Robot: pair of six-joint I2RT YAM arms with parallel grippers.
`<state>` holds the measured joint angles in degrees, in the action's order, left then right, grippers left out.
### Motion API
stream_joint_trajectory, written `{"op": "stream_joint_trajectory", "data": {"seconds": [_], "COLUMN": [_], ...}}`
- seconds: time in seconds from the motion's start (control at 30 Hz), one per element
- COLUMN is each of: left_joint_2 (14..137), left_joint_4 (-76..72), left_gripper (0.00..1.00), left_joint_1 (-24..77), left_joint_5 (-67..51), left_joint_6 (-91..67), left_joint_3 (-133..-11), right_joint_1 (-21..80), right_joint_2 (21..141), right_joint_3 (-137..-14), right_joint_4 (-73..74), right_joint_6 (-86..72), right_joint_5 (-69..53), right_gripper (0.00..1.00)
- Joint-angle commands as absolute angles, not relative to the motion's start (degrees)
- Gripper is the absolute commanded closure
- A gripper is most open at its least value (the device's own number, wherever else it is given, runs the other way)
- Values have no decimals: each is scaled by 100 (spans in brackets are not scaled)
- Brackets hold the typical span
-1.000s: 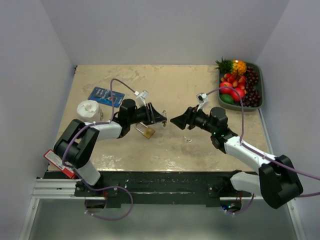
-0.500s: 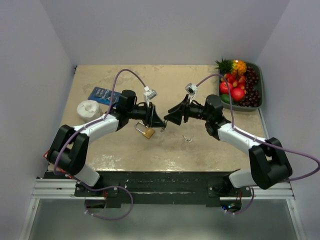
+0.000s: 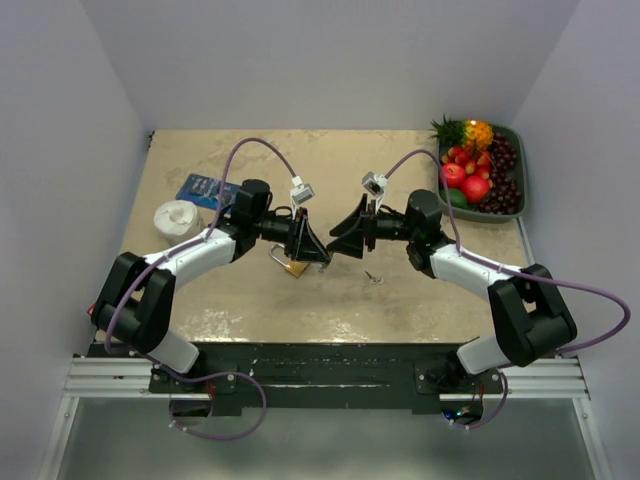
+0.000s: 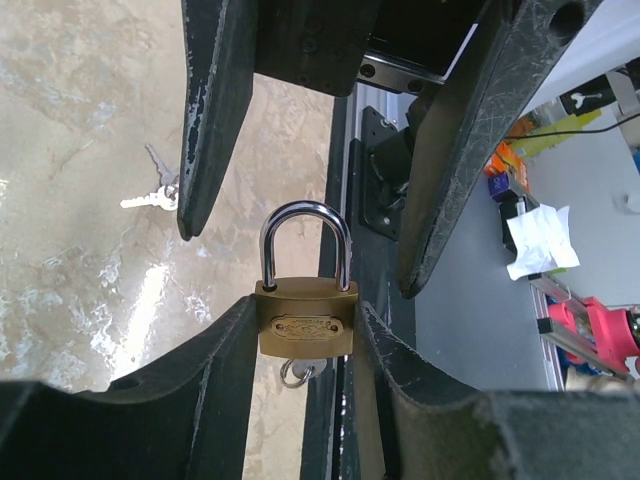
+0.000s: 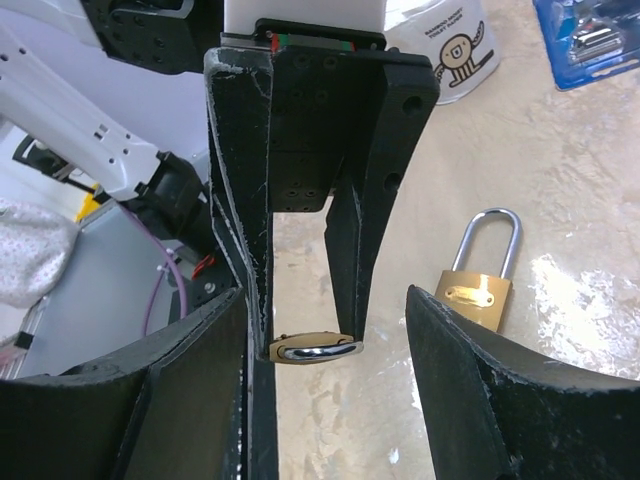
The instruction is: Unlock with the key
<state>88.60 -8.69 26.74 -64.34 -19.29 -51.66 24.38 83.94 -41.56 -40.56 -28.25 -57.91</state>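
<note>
My left gripper [image 4: 305,322] is shut on the body of a brass padlock [image 4: 305,318], steel shackle pointing away from the wrist. A key [image 4: 300,372] with a small ring sticks out of the lock's underside. My right gripper [image 5: 325,300] is open and faces the left one tip to tip. Its fingers [image 4: 215,110] stand on either side of the shackle without touching it. In the right wrist view the held padlock [image 5: 315,350] shows end-on between the left fingers. In the top view the left gripper [image 3: 320,254] and right gripper [image 3: 336,240] meet at mid-table.
A second brass padlock [image 3: 290,265] lies on the table under the left gripper. Loose keys [image 3: 373,276] lie near the right arm. Also there: a wrapped roll of toilet paper [image 3: 178,218], a blue packet [image 3: 208,189], a green fruit tray [image 3: 519,210] at the far right.
The right gripper has swung left and closed the gap to the left gripper. The left gripper has risen slightly with its padlock. The padlock on the table has stayed put.
</note>
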Motion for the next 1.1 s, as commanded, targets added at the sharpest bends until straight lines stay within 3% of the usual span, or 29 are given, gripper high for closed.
{"op": "stream_joint_trajectory", "data": {"seconds": [0.0,0.33,0.5,0.87,1.07], "left_joint_2": [8859,8903,8930,8912,8781], "left_joint_4": [-1283,-1634,-1644,-1345,-493], "left_gripper": [100,100,100,100,100], "left_joint_1": [2628,2496,2435,2399,2399], "left_joint_5": [-6908,-6882,-6681,-6416,-5687], "left_joint_6": [-1968,-2267,-2338,-2075,-1416], "left_joint_3": [-5177,-5089,-5062,-5115,-5308], "right_joint_1": [2479,2505,2514,2514,2514], "right_joint_2": [8271,8174,8165,8253,8271], "right_joint_3": [-4202,-4096,-4043,-4069,-4122], "right_joint_4": [-4395,-4456,-4360,-4070,-3806], "right_joint_6": [-2760,-2830,-2813,-2655,-2540], "right_joint_5": [-6152,-6249,-6197,-6065,-5942], "right_gripper": [32,37,54,73,83]}}
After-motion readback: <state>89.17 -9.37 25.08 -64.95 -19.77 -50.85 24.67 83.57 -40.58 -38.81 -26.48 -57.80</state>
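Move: Between the right hand's open fingers stands the shackle of the padlock held by the left hand, about 2 cm to the right hand's left, level with it and hardly 1 cm back; from the left hand it is some 3 cm right. From the right hand, the loose padlock on the table lies about 8 cm left, 5 cm ahead and 14 cm down, the loose keys roughly 10 cm right, 3 cm ahead and as low. The right hand eases back about 1 cm, closing to pinch the shackle; the left still grips the body. ##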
